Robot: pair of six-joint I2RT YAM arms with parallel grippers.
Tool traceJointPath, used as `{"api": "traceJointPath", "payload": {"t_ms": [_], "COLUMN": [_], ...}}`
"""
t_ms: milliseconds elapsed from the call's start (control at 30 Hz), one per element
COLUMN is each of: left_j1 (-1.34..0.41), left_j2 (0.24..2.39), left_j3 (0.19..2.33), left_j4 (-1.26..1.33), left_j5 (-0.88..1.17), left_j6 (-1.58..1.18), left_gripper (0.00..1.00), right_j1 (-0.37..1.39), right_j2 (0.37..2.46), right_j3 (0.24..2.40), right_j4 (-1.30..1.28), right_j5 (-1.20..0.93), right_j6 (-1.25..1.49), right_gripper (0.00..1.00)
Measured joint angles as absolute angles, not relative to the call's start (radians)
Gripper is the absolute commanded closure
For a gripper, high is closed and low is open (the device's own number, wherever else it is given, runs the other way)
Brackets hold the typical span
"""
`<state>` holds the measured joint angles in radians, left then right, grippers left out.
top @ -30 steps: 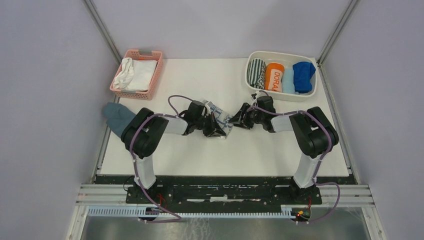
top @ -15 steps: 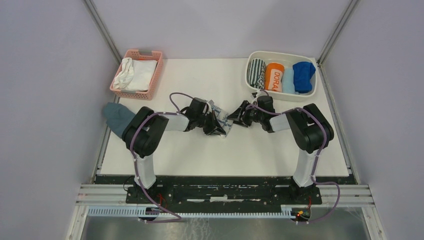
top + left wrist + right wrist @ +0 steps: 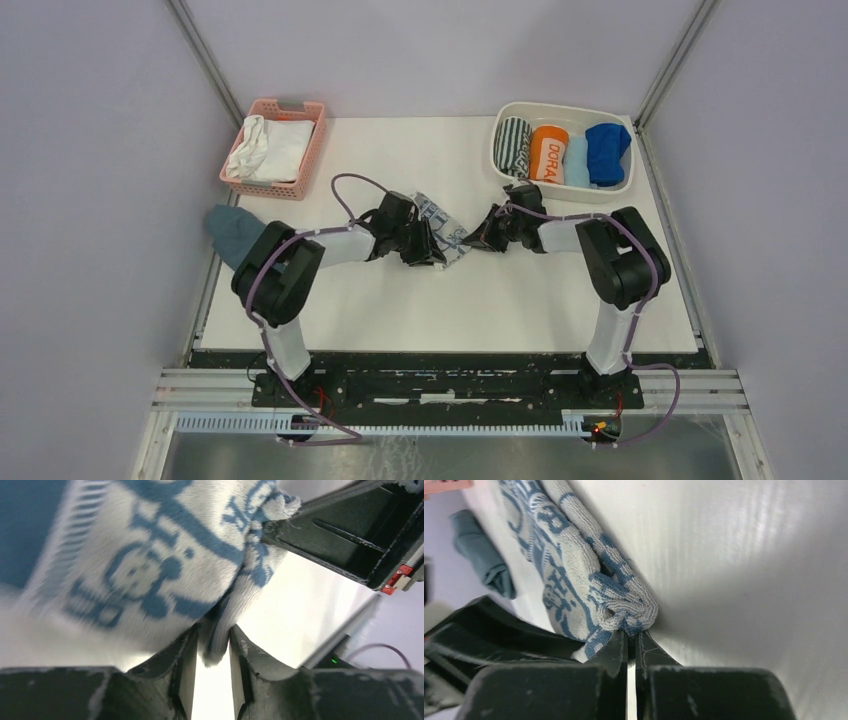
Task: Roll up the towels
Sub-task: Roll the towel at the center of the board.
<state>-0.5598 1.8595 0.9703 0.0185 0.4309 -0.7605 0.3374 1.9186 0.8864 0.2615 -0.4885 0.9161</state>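
The whitish towel with grey-blue print point(image 3: 441, 222) lies bunched mid-table between both grippers. My left gripper point(image 3: 424, 246) is at its near-left side; in the left wrist view its jaws point(image 3: 214, 630) stand slightly apart, open, with a fold of the towel point(image 3: 150, 555) hanging loosely between them. My right gripper point(image 3: 473, 238) is shut on the towel's right end; the right wrist view shows the fingertips point(image 3: 631, 632) pinching a bunched corner of the towel point(image 3: 574, 565). A light blue towel point(image 3: 577, 160) and a royal blue towel point(image 3: 606, 152) sit rolled in the white bin point(image 3: 565, 107).
The white bin at the back right also holds a striped roll point(image 3: 513, 145) and an orange roll point(image 3: 548, 152). A pink basket point(image 3: 302, 106) with white cloths stands at the back left. A dull teal-grey cloth point(image 3: 232, 232) lies at the table's left edge.
My right gripper has closed on the patterned towel's end. My left gripper's jaws have parted a little. My left gripper has shifted slightly away from the bases.
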Motion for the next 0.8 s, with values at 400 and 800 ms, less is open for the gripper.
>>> {"api": "traceJointPath", "payload": {"t_ms": [400, 800], "left_j1": [-0.974, -1.274], "left_j2": [1.577, 1.861], "left_j3": [0.971, 1.076], "left_j4": [-0.116, -0.013], "left_j5": [-0.294, -0.736], "left_j6": [-0.445, -0.011], "left_gripper": [0.35, 0.36], "right_j1": [0.372, 0.373], "right_j2": [1.843, 1.848], "right_j3": [1.084, 1.121], "right_j4": [-0.324, -0.462], "right_j5": [-0.241, -0.258], "right_j6": [0.847, 0.871], "right_gripper": [1.00, 1.00]}}
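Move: The near end of the towel's folded edge lies in the left gripper's opening fingertips, about 1 cm below the hand point. The towel's middle is some 7 cm ahead and 2 cm left of that gripper. The right fingers are already shut on the towel's right corner, roughly 4 cm ahead and 6 cm right of the left hand. From the right hand, the white tub's middle lies about 19 cm ahead and 18 cm right. Bring the left gripper free of the towel's near end, lifting about 7 cm, and swing it back and right before lowering again beside that end, fingers opening wider and the wrist turning some 80 degrees until they point forward and down. Keep the right gripper pinching its corner low, dragging it about 5 cm right and back while tipping the fingers steeper downward. ##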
